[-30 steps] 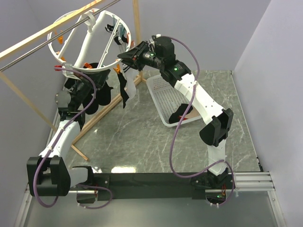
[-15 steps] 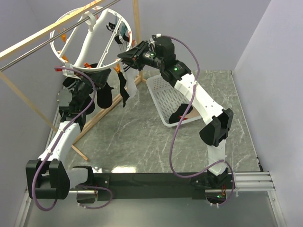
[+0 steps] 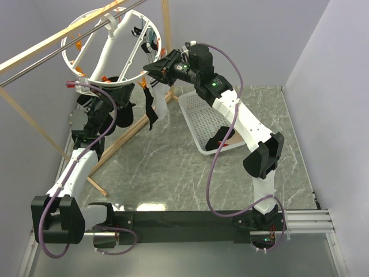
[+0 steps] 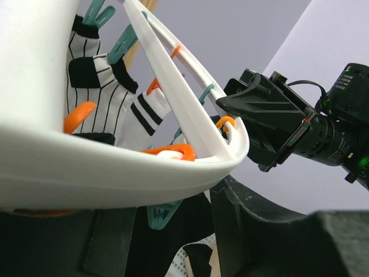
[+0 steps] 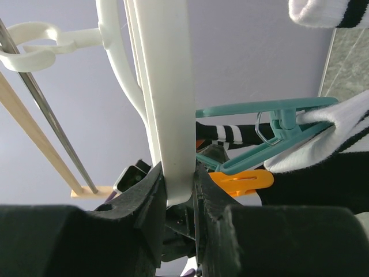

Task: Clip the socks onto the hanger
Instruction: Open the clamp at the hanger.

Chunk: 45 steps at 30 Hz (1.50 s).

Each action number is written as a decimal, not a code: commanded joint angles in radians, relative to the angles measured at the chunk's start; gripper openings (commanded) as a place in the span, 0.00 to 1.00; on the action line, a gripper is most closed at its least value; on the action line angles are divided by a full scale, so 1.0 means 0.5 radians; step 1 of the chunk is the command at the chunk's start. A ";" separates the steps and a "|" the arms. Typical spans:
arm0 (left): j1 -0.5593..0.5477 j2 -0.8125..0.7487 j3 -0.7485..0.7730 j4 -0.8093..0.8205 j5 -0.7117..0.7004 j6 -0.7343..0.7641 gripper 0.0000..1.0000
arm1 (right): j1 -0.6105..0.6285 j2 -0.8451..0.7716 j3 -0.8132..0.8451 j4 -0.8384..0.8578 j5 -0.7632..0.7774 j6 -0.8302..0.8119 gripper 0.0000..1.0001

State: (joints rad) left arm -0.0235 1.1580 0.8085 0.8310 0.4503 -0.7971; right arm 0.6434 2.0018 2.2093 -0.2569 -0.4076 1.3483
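Observation:
The round white hanger (image 3: pixel 105 55) hangs from a metal rod at the back left. Black socks (image 3: pixel 125 112) dangle from clips on its lower rim, another (image 3: pixel 151 107) to their right. My right gripper (image 3: pixel 151 68) is shut on the ring's right edge; in the right wrist view its jaws (image 5: pixel 180 196) pinch the white rim (image 5: pixel 170 86). My left gripper (image 3: pixel 109 99) sits just under the lower rim, open. In the left wrist view a teal clip (image 4: pixel 160 214) hangs free between its fingers (image 4: pixel 265 231), with black sock fabric (image 4: pixel 193 228) behind and striped socks (image 4: pixel 92 86) clipped above.
A white mesh basket (image 3: pixel 199 112) lies at the back centre with a black sock (image 3: pixel 222 137) in it. A wooden frame (image 3: pixel 132 130) leans under the hanger, and the metal rod (image 3: pixel 34 66) runs diagonally overhead. Walls close in on both sides.
My left gripper's jaws have opened under the ring's lower rim. The ring's lower left edge has risen slightly. The right arm has not moved.

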 commanded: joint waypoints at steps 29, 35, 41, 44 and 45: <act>-0.021 -0.030 0.129 -0.005 -0.035 0.106 0.10 | -0.007 -0.052 0.183 0.030 -0.124 -0.250 0.34; -0.021 -0.055 0.113 -0.079 -0.060 0.085 0.09 | -0.115 -0.245 0.086 -0.131 -0.179 -0.610 0.65; -0.021 -0.076 0.150 -0.174 -0.078 0.125 0.09 | -0.228 -0.545 0.005 -0.480 -0.194 -1.146 0.71; -0.018 -0.092 0.147 -0.199 -0.088 0.125 0.09 | -0.314 -0.644 -0.163 -0.465 -0.335 -1.224 0.74; -0.021 -0.095 0.144 -0.211 -0.094 0.137 0.09 | -0.345 -0.672 -0.285 -0.407 -0.429 -1.185 0.74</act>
State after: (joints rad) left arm -0.0353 1.1416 0.8383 0.7425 0.4381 -0.7448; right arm 0.5034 1.7462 2.1479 -0.4603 -0.5121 0.8536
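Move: The empty teal clamp stands between my left hand's spread fingers, about 1 cm ahead and level with them. The hanger rim crosses roughly 3 cm above and 2 cm ahead. The black sock's orange clamp is about 4 cm to the right and 3 cm farther out, level; another orange clamp is some 7 cm left and 2 cm ahead, also level. From my right hand, still pinching the rim between its fingers, the teal clamp is about 5 cm left, 5 cm back and 2 cm lower. I shut my left fingers on the teal clamp's handles just under the rim while that hand rises about 1 cm and tips slightly up, then ease it back down to where it began, keeping the squeeze. My right hand holds the rim still until late, then opens, lets go and pulls away quickly, some 10 cm to the right, with a little rise and draw back, its wrist turning nearly 30 degrees. ##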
